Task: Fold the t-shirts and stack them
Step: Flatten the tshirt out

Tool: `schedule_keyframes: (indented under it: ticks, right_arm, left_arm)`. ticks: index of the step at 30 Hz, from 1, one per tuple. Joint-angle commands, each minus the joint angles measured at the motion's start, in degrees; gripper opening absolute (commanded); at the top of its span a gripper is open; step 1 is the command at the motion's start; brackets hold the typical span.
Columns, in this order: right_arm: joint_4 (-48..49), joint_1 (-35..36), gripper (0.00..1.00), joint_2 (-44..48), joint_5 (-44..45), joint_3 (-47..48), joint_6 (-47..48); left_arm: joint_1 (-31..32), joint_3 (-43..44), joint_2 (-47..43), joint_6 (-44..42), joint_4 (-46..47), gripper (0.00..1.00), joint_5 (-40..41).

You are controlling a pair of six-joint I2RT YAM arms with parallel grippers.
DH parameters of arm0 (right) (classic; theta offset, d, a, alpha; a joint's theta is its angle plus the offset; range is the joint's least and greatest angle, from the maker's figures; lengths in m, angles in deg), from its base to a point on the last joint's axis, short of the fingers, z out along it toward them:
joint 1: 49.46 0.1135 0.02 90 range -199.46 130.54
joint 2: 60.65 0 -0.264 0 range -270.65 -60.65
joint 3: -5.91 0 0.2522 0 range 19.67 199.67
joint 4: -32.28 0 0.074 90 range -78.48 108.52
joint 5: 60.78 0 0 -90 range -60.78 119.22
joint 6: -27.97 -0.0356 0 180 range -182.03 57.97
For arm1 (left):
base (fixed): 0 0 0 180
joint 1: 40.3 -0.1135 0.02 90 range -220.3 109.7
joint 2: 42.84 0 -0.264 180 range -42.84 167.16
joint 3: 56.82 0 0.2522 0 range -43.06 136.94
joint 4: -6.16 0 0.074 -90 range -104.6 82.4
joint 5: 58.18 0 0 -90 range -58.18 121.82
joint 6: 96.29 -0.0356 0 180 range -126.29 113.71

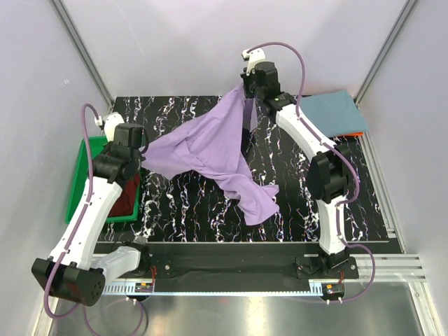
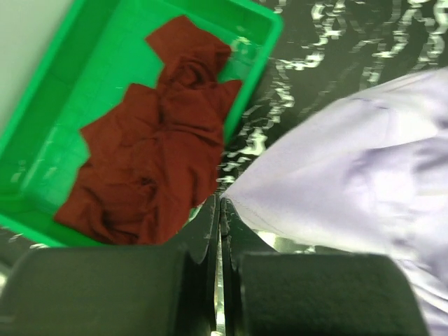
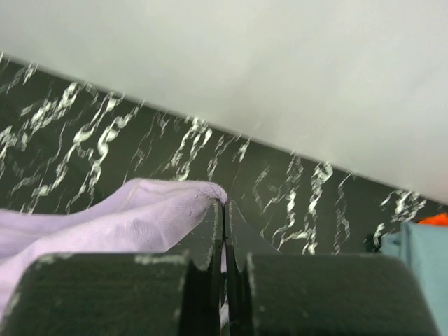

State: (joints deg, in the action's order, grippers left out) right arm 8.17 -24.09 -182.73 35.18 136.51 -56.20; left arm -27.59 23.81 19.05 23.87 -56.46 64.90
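A lavender t-shirt (image 1: 210, 150) hangs stretched in the air between both arms, its loose end drooping onto the black marbled table (image 1: 294, 210). My left gripper (image 1: 142, 152) is shut on the lavender t-shirt's left edge (image 2: 336, 182); the jaws meet at the cloth's corner (image 2: 221, 201). At the far edge, my right gripper (image 1: 246, 89) is shut on the other corner (image 3: 175, 210), pinched at the tips (image 3: 223, 204). The maroon t-shirt (image 2: 154, 168) lies crumpled in the green tray (image 2: 63, 84). A folded teal-blue t-shirt (image 1: 332, 112) lies flat at the back right corner.
The green tray (image 1: 78, 183) sits on the table's left side, under my left arm. An orange thing (image 1: 357, 133) peeks from under the teal shirt. White walls and metal rails close in the table on three sides.
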Motion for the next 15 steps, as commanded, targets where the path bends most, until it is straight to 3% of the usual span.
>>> schedule_keyframes:
  ticks: [1,4,6,9,11,13,15]
  right_arm:
    - [12.1,-0.5,0.0,0.5,7.9,1.2,1.4]
    - [10.9,-0.8,0.0,-6.1,10.6,10.0,2.2]
    - [3.9,-0.9,0.0,-11.0,6.0,21.7,2.3]
    - [-3.0,-1.1,0.03,-19.0,-2.0,30.8,0.6]
    - [-5.1,-1.2,0.07,-19.4,-5.8,27.8,-0.7]
    - [-5.6,-1.2,0.26,-16.8,-9.8,23.4,-2.6]
    - [-7.6,-1.2,0.36,-14.2,-10.0,17.1,-4.0]
  left_arm:
    - [-0.2,2.8,-1.1,-2.5,-1.3,0.0,8.3]
    - [-0.2,4.8,0.0,-3.3,-1.3,0.0,10.8]
    - [-0.2,6.5,1.1,-3.3,-0.9,0.0,7.2]
    - [-0.2,5.9,1.5,-3.4,1.8,0.0,1.2]
    - [-0.2,5.0,1.7,-3.6,3.7,0.0,-2.4]
    - [-0.2,4.6,2.4,-3.5,4.6,0.0,-3.9]
    - [-0.2,4.8,3.0,-3.6,4.7,0.0,-4.5]
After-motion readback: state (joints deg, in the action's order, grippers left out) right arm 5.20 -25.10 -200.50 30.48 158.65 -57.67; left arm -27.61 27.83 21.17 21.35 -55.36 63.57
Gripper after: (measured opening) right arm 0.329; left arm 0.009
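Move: The lilac t-shirt hangs stretched between both closed grippers, its middle some 20 cm back and 13 cm left of the right hand, 14 cm below it, and about 7 cm ahead and 20 cm right of the left hand, 12 cm below. Its trailing end lies on the table roughly 37 cm back, 5 cm right of and 27 cm below the right hand. The blue-grey pile stands about 37 cm to that hand's right and 3 cm farther out, 23 cm below. The lilac t-shirt's far corner is flung outward by the right hand, which sweeps forward about 6 cm and up 4, its fingers tipping up some 10 degrees, then whips down about 7 cm, drifting left and levelling out as its fingers open roughly a third and let the cloth go. The left hand keeps its corner pinched, dipping back slightly, then rising about 2 cm and easing forward. ##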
